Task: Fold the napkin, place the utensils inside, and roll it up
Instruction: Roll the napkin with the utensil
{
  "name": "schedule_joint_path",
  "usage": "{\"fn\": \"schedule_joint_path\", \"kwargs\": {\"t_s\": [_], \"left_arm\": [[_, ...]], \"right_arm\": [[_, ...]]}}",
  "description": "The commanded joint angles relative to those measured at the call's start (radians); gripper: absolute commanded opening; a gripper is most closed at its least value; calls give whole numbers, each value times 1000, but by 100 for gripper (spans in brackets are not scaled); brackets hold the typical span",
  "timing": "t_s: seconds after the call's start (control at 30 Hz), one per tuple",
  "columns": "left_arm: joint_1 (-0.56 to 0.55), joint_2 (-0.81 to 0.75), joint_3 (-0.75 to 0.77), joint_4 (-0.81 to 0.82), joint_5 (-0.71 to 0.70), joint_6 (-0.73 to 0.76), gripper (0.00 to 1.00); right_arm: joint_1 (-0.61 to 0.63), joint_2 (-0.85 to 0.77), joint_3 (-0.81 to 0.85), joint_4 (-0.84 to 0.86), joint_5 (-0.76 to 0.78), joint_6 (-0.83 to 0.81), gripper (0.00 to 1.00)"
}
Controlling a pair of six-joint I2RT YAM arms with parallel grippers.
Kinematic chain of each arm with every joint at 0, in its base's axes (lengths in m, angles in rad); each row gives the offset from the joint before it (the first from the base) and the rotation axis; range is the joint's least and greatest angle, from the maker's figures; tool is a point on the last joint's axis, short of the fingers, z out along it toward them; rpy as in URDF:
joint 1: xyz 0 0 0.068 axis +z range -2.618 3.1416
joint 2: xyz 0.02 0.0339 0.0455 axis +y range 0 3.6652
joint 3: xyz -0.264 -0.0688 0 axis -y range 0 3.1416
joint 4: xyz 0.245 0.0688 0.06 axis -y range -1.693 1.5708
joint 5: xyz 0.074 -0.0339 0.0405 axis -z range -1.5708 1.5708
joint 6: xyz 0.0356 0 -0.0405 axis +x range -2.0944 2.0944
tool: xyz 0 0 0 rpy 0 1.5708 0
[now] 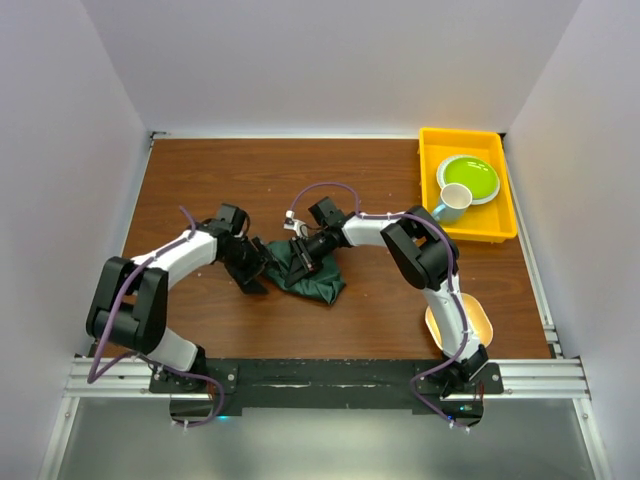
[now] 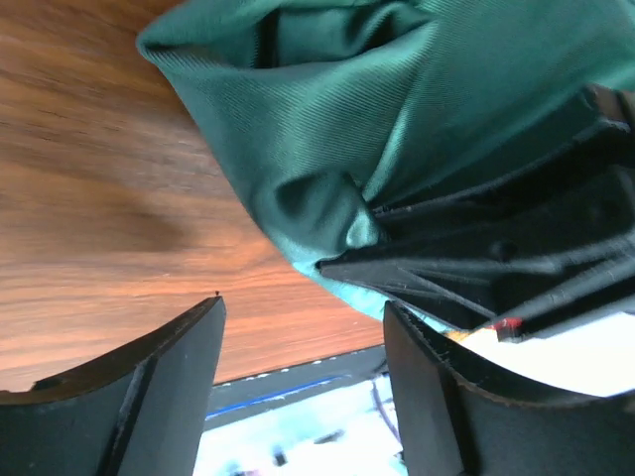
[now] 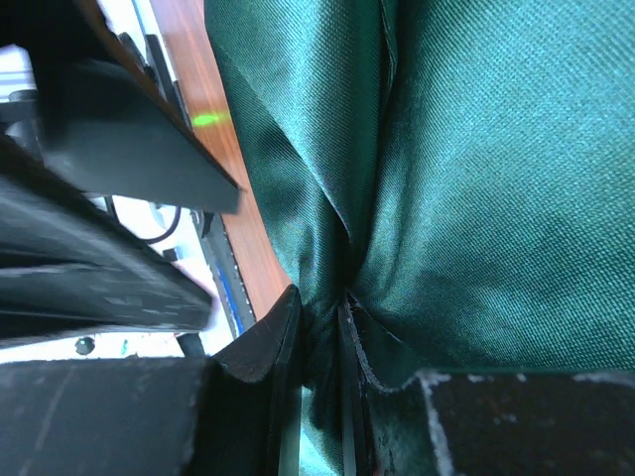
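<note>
The dark green napkin (image 1: 312, 277) lies bunched in a heap at the middle of the table. My right gripper (image 1: 301, 254) is shut on a pinched fold of the napkin (image 3: 476, 198), and cloth fills the narrow gap at the right gripper (image 3: 319, 302). Just left of the heap, my left gripper (image 1: 262, 262) stands open. In the left wrist view nothing lies between the left gripper (image 2: 303, 307) jaws, and the napkin (image 2: 397, 99) sits just beyond them. The right arm's black fingers (image 2: 516, 248) press into the cloth there. The utensils are out of view.
A yellow tray (image 1: 430, 185) at the back right holds a green plate (image 1: 470, 176) and a pale cup (image 1: 453, 198). A pale yellow plate (image 1: 478, 322) lies by the right arm's base. White walls close in the brown table (image 1: 200, 190).
</note>
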Motion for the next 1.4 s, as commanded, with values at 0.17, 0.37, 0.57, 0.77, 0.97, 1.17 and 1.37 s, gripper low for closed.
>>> {"fn": "schedule_joint_path", "kwargs": {"t_s": [0.17,0.37,0.57,0.77,0.97,1.17,1.37], "left_arm": [[-14,31,-83,169,-2,-287,55],[-17,38,-179,314,-25,-401,43],[-19,71,-227,387,-61,-415,36],[-19,91,-239,397,-68,-410,11],[-19,69,-206,312,-73,-350,0],[-19,54,-183,261,-61,-301,0],[-19,58,-172,238,-47,-284,0]], "right_arm": [[4,-11,-47,48,107,13,6],[6,-26,-67,70,98,30,7],[6,-37,-80,67,89,30,10],[9,-45,-69,64,81,27,18],[12,-81,-28,-42,107,-63,34],[20,-156,52,-229,216,-189,64],[33,-277,126,-395,415,-272,98]]}}
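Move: Just under and to the right of the open left fingers is the napkin's left end, about 3 cm right, 1 cm ahead and 3 cm down. The napkin's middle lies some 10 cm right and 2 cm ahead of the left hand, its far left corner about 7 cm ahead and 2 cm right. From the right hand, which still pinches the napkin's near edge, that left end is about 5 cm to the left, level fore and aft. Sinking about 3 cm and easing nearly 2 cm right, the left hand turns some 15 to 20 degrees counter-clockwise and closes its fingers on the napkin's left end, then keeps that pinch nearly still. The right hand holds its pinch in place until the left has closed, then opens wide, lets go and rises about 3.5 cm. ##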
